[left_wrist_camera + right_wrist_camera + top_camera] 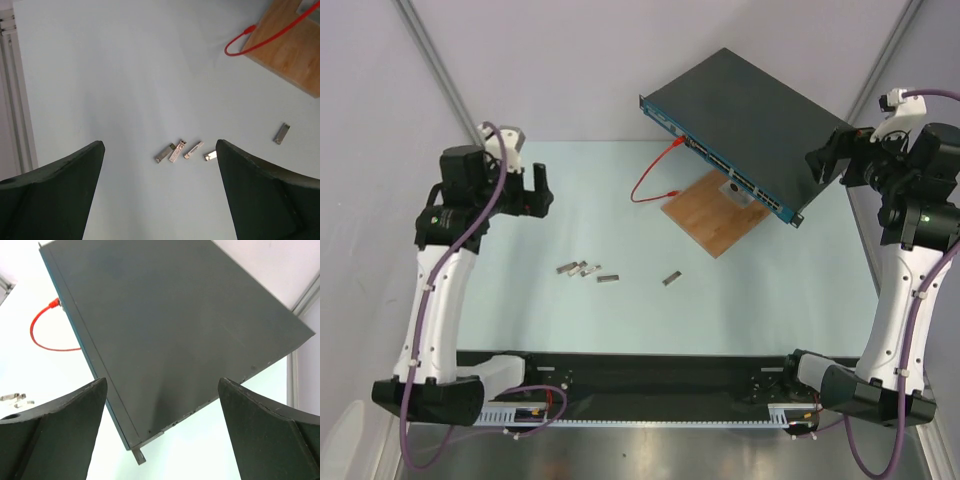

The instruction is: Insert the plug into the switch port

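The switch (750,110) is a flat dark box lying at an angle at the back right, its blue ported front edge (720,165) facing the table's middle. Several small silver plugs (582,268) lie loose on the pale table, one more (671,279) off to their right. My left gripper (538,190) hangs open at the left; in its wrist view the plugs (177,151) lie on the table below, between its spread fingers (60,190). My right gripper (825,160) stands open above the switch's right corner (175,315). Neither gripper holds anything.
A red cable (650,185) loops from a port on the switch's front onto the table. A brown wooden board (715,215) lies under the front edge of the switch. Grey walls and metal posts close in the back.
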`<state>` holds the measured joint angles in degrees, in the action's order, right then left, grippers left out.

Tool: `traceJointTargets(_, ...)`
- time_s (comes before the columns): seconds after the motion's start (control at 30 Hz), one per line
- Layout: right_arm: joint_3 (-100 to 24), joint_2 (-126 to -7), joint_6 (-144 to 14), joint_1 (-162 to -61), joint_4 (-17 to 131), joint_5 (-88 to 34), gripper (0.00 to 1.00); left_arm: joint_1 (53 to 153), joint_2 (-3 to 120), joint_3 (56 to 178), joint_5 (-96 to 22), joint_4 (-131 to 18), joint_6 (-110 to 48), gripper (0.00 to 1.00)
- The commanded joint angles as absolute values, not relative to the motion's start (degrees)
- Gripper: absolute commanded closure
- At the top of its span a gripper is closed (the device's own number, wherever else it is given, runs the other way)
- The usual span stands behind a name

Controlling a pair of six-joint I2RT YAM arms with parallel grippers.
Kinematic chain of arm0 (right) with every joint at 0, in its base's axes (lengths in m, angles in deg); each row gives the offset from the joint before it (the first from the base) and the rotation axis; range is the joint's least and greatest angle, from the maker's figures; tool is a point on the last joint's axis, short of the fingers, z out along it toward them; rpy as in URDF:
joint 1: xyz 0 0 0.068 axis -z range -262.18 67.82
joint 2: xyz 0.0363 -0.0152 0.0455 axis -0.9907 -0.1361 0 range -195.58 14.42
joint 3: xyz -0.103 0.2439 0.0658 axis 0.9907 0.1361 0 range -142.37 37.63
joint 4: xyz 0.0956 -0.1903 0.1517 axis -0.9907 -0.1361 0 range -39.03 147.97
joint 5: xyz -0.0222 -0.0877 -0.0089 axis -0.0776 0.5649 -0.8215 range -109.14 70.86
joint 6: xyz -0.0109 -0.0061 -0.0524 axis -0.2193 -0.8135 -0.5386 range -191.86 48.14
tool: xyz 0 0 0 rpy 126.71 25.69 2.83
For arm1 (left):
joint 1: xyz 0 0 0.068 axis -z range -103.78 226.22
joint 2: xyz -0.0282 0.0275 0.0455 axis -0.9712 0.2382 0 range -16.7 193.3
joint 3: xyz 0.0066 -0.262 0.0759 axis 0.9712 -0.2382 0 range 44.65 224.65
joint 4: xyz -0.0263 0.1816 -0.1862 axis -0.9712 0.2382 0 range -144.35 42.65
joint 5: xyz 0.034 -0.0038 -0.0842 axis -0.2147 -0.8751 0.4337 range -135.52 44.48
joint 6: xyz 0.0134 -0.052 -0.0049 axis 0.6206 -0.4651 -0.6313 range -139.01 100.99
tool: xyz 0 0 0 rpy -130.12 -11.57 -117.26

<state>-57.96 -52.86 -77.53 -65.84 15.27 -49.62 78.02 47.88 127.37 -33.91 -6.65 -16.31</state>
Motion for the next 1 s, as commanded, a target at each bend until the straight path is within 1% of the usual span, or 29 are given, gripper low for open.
traceJointTargets(0.0, -56.60, -50.97, -78.97, -65.92, 16.66, -51.13, 0.00, 82.97, 51.14, 129.38, -36.82, -7.86, -7.69, 0.00)
traceJointTargets(0.07, -56.33, -50.97, -80.37, -65.83, 15.87, -52.45, 0.00, 88.85, 54.47, 129.21, -39.79, -7.68, -3.74, 0.00)
traceJointTargets(0.1, -56.15, -50.97, -80.47, -65.57, 15.61, -52.63, 0.00, 94.01, 55.71, 128.68, -40.42, -7.51, -2.33, 0.00)
traceJointTargets(0.17, -56.33, -51.23, -80.30, -65.04, 15.34, -53.24, 0.00, 99.30, 58.08, 127.45, -43.83, -8.47, -0.04, 0.00)
traceJointTargets(0.2, -56.24, -51.23, -80.12, -64.60, 15.25, -53.42, 0.00, 103.68, 60.45, 126.23, -45.33, -9.52, 0.49, 0.00)
traceJointTargets(0.27, -56.50, -51.23, -79.85, -63.90, 15.34, -53.77, 0.00, 107.14, 63.09, 125.60, -44.74, -10.23, 0.50, 0.01)
traceJointTargets(0.33, -56.94, -51.32, -79.68, -63.02, 14.82, -54.04, 0.00, 111.53, 67.57, 125.16, -42.80, -10.76, -0.81, 0.04)
traceJointTargets(0.4, -56.94, -51.23, -79.59, -62.58, 14.64, -54.04, 0.00, 115.22, 70.65, 124.55, -42.54, -11.98, -2.31, 0.09)
traceJointTargets(0.47, -57.03, -51.06, -79.50, -61.70, 14.55, -54.12, 0.00, 117.08, 75.04, 124.55, -39.47, -13.48, -4.15, 0.14)
traceJointTargets(0.53, -56.77, -50.62, -79.41, -61.00, 14.55, -54.04, 0.01, 119.45, 78.99, 124.55, -37.79, -15.50, -6.60, 0.18)
traceJointTargets(0.57, -56.51, -50.44, -79.68, -60.91, 14.55, -54.04, 0.00, 120.94, 80.15, 124.46, -38.14, -16.20, -7.58, 0.20)
traceJointTargets(0.67, -56.59, -50.09, -81.08, -60.91, 13.85, -53.78, 0.00, 123.05, 84.28, 124.20, -40.94, -19.19, -9.96, 0.23)
traceJointTargets(0.83, -56.41, -49.91, -81.61, -60.91, 13.58, -52.54, 0.00, 126.05, 88.94, 124.81, -45.35, -22.36, -12.68, 0.27)
traceJointTargets(0.97, -55.80, -50.00, -81.44, -60.91, 13.58, -52.54, 0.00, 127.19, 92.19, 125.34, -47.19, -23.32, -13.83, 0.34)
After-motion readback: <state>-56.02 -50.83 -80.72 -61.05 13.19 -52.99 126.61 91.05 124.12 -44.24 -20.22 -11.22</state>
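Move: The lone small plug that the left hand goes for lies some 27 cm to its right, about 3 cm back and roughly 32 cm below. The next plug lies about 15 cm to the left of it and level with it; the little pile of plugs is about 4 cm right of the hand, and the wooden board's middle is about 18 cm farther out and 10 cm to the right of the lone plug. From the right hand, the lone plug is about 26 cm left, 5 cm back and 42 cm below. The left hand sweeps about 28 cm to the right and sinks some 27 cm, mostly sideways at first and then more steeply down, drawing back slightly as it passes above the other plugs towards the lone plug. On the way it turns clockwise by about 45 degrees and tips its fingers steeply down, while they narrow from wide open to about two thirds and slow to a still-sinking approach just above the plug, without closing on it. ##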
